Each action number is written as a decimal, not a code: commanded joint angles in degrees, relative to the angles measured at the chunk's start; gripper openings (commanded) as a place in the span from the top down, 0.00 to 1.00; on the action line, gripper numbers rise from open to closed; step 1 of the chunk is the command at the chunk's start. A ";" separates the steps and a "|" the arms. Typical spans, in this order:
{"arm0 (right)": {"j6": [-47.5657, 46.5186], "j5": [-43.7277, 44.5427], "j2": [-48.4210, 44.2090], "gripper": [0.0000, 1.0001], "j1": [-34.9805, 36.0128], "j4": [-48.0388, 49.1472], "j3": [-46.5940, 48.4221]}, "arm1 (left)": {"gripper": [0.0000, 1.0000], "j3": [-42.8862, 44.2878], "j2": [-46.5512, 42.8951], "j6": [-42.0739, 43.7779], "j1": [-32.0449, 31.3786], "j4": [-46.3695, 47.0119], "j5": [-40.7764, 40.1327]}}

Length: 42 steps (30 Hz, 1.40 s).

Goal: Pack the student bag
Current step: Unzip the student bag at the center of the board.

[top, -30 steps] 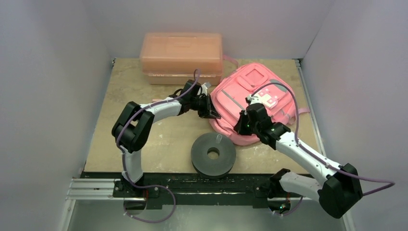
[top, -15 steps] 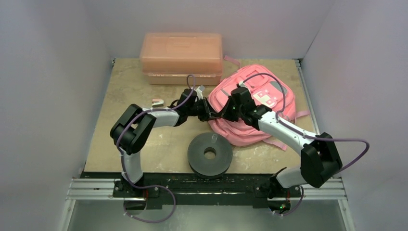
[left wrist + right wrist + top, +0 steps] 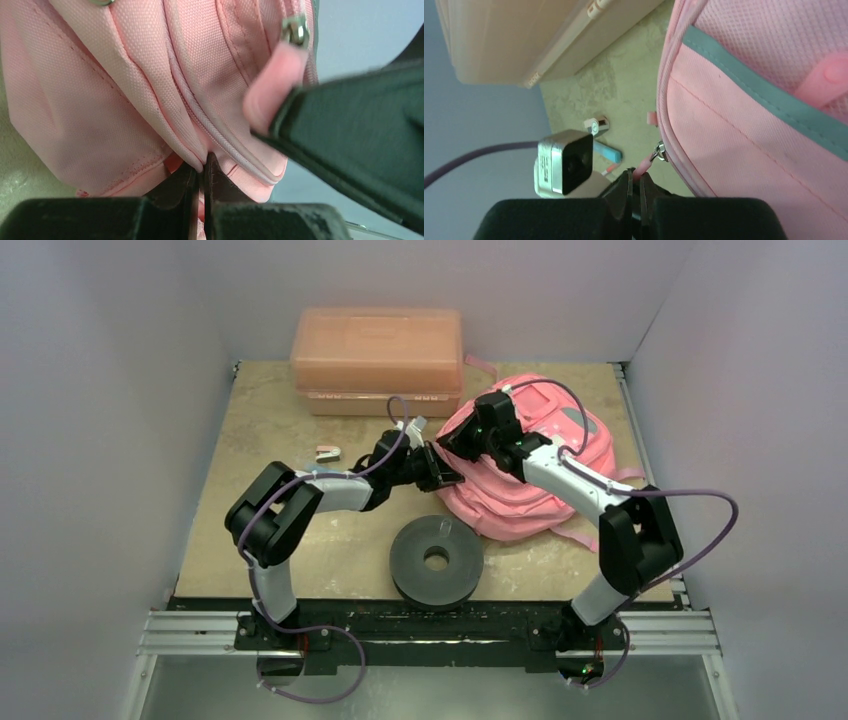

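The student bag [image 3: 530,480], a soft pink backpack, lies at the right middle of the table. My left gripper [image 3: 443,473] is at the bag's left edge, shut on a fold of pink fabric [image 3: 192,150] beside the zipper seam. My right gripper [image 3: 452,440] reaches in from above the bag, just behind the left one. It is shut on the pink zipper pull [image 3: 642,169], which hangs from a metal slider [image 3: 660,151]. In the left wrist view the same zipper pull [image 3: 270,95] sticks out of the right gripper's dark finger.
A rigid salmon plastic box [image 3: 378,358] stands at the back. A dark grey disc with a centre hole [image 3: 437,560] lies in front of the bag. A small pink-and-white item [image 3: 327,453] sits left of the grippers. A blue pen [image 3: 606,152] lies by the left wrist camera [image 3: 564,162].
My right arm has swung from the bag's front face to its left edge and now meets the left gripper there. The left gripper has stayed at the bag's edge.
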 commanded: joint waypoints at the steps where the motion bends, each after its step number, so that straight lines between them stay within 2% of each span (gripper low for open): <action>1: 4.40 -3.02 3.15 1.00 0.46 15.65 10.68 | 1.00 0.27 -2.08 -0.92 -2.54 7.41 2.15; 7: 5.56 -3.89 12.20 1.00 -3.21 18.23 15.98 | 1.00 -0.33 -2.53 -0.29 -2.50 5.72 1.97; 10: 1.10 -3.65 15.13 1.00 -3.97 16.51 20.02 | 1.00 -0.67 -2.76 -0.09 -2.52 5.16 1.83; 13: -4.69 -7.18 14.72 1.00 -4.41 16.41 20.86 | 1.00 -0.65 -3.27 0.33 -2.47 4.25 2.03; 17: -18.90 -9.87 8.92 0.82 -4.46 9.20 20.78 | 1.00 0.69 -5.62 4.47 -2.43 -1.31 1.94; 18: -22.21 -10.13 6.08 0.74 -4.43 6.85 19.95 | 0.98 0.98 -6.30 5.62 -2.37 -3.00 1.91; 19: -28.16 -11.55 4.44 0.71 -4.52 3.55 20.00 | 0.92 1.24 -6.89 6.61 -2.29 -4.56 1.84; 22: -43.63 -7.25 0.59 0.60 -4.38 -11.76 21.02 | 0.75 1.47 -8.71 7.76 -1.58 -7.41 3.09; 24: -48.41 -4.70 -2.39 0.50 -4.22 -17.28 17.87 | 0.69 1.46 -10.15 8.49 -1.04 -8.45 4.52; 26: -54.32 -3.06 -5.20 0.48 -3.17 -20.53 13.92 | 0.64 1.64 -11.95 9.79 -0.27 -11.43 5.82; 30: -58.20 10.04 -8.56 0.44 0.29 -25.27 8.38 | 0.54 0.21 -16.68 10.75 2.40 -14.02 8.79; 32: -57.45 9.30 -10.31 0.42 1.37 -24.36 5.67 | 0.46 -2.18 -20.33 10.68 4.88 -14.32 10.00; 33: -56.68 7.55 -11.24 0.42 1.62 -23.30 4.57 | 0.36 -3.40 -22.47 10.88 6.37 -15.38 10.22; 35: -55.21 3.16 -13.03 0.38 2.18 -20.68 2.85 | 0.26 -5.49 -27.31 12.58 10.60 -22.17 9.94; 37: -54.33 2.13 -14.49 0.35 3.26 -18.39 1.77 | 0.25 -5.70 -32.25 16.71 15.62 -32.98 6.91; 40: -53.96 1.70 -14.31 0.31 3.59 -18.14 3.20 | 0.24 0.04 -37.78 24.54 21.38 -56.17 -5.84; 42: -54.72 3.27 -13.74 0.29 3.58 -19.37 4.59 | 0.22 3.00 -39.41 25.96 24.92 -66.57 -13.68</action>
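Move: Between the right fingertips, already pinched, is the zipper pull; the student bag's middle lies some 16 cm to the right, 2 cm back and 11 cm lower. The storage box stands about 17 cm ahead and 11 cm left of that hand, 8 cm below. Closed on the bag's edge, the left hand has the pull about 7 cm ahead, 5 cm left and 5 cm above; the black disk sits 16 cm back, 5 cm left and 8 cm below it. Drawing the zipper pull, the right hand goes forward about 10 cm, slightly left and up, then opens off it and arcs back and right, first up, then down, rolling its right side up and swinging counter-clockwise, to stop open over the bag's left edge. The left keeps its pinch, easing back 2 cm, then opens, lifts and sweeps some 17 cm left, away from the bag. ##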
